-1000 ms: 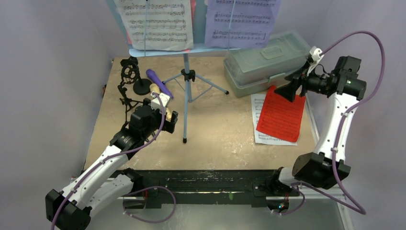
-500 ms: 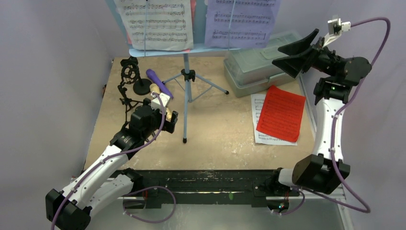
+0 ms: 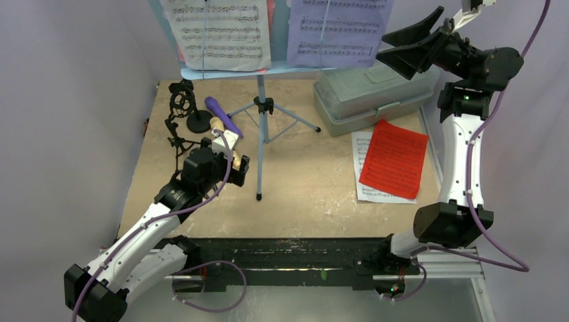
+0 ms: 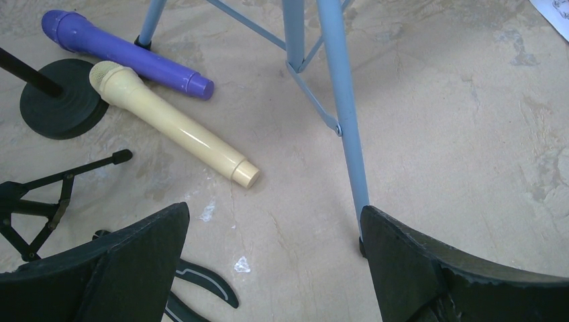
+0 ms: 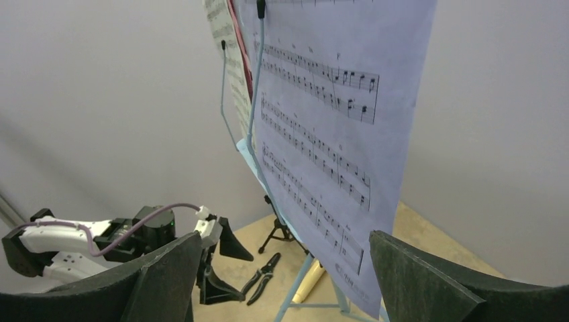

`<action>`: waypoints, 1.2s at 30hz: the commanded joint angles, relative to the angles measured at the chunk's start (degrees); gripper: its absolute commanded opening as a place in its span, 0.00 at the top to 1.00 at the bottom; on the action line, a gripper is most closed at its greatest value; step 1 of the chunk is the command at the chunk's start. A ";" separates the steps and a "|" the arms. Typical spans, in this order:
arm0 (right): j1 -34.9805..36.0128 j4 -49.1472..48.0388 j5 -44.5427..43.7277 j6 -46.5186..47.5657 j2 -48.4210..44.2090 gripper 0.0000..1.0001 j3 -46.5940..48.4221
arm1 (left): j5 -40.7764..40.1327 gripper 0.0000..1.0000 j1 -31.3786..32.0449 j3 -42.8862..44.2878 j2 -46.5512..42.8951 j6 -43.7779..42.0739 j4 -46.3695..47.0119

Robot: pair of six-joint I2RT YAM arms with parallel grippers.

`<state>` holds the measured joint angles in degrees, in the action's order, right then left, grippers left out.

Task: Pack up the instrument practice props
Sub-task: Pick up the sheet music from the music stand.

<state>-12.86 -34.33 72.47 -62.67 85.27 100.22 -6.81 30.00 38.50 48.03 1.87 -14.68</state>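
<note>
A pale-blue tripod music rack (image 3: 262, 100) stands at the back and carries a white page (image 3: 218, 33) and a lavender page (image 3: 339, 30). My right gripper (image 3: 406, 43) is raised beside the lavender page (image 5: 329, 134), open and empty, with the page's lower corner just ahead of its jaws. Left of the rack lie a purple microphone (image 4: 124, 54) and a tan microphone (image 4: 171, 124), next to a black round-base holder (image 4: 60, 97) and a tripod holder with a ring (image 3: 180, 107). My left gripper (image 4: 275, 228) hovers open above the table by a rack leg (image 4: 345, 127).
A translucent grey-green lidded box (image 3: 372, 90) sits at the back right. In front of it a red page (image 3: 394, 159) lies on a white page (image 3: 366, 191). Black pliers (image 4: 198, 282) lie under my left gripper. Walls close in the back and both sides.
My right arm has swung up from above the red page and box to the height of the lavender page, its jaws widening. The left arm has not moved.
</note>
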 commanded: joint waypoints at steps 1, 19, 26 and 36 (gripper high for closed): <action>0.56 6.61 -2.77 5.88 1.58 0.01 5.24 | -0.65 0.00 -0.36 0.26 0.04 -0.08 1.43; 1.51 9.40 -4.34 8.99 5.74 0.04 8.10 | -0.96 0.00 -0.38 0.17 0.75 -0.21 1.48; 4.55 0.76 -2.25 2.91 5.34 0.13 5.63 | -1.02 0.00 -0.38 0.17 0.84 -0.20 1.49; 4.63 8.11 -2.77 9.01 3.88 0.76 8.55 | -1.12 0.00 -0.47 0.17 0.58 -0.21 1.41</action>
<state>-8.10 -28.38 69.95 -56.58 91.64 106.00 -7.31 30.00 38.50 48.90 1.87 -14.68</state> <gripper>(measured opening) 0.346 0.996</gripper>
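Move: Roughly 12 cm to the right hand's left and 6 cm farther out is the middle of the purple sheet on the stand, some 5 cm higher; its near, right-hand edge is only a few centimetres off. A blue clip arm crosses it about 16 cm left and 4 cm ahead of the hand, the white sheet sits about 38 cm left and 6 ahead, and the green box some 22 cm ahead, 3 cm right and far below. From the left hand the purple sheet is around 30 cm right, 12 ahead and 40 higher. Swinging forward about 5 cm with its open fingers still pointing left, the right hand lines up with the purple sheet's right edge, then eases back some 1.5 cm while reaching about 3 cm left onto it. There the fingers close from wide open to about a third, one on each face of the paper near the lower part of that edge; the wrist hardly turns. ##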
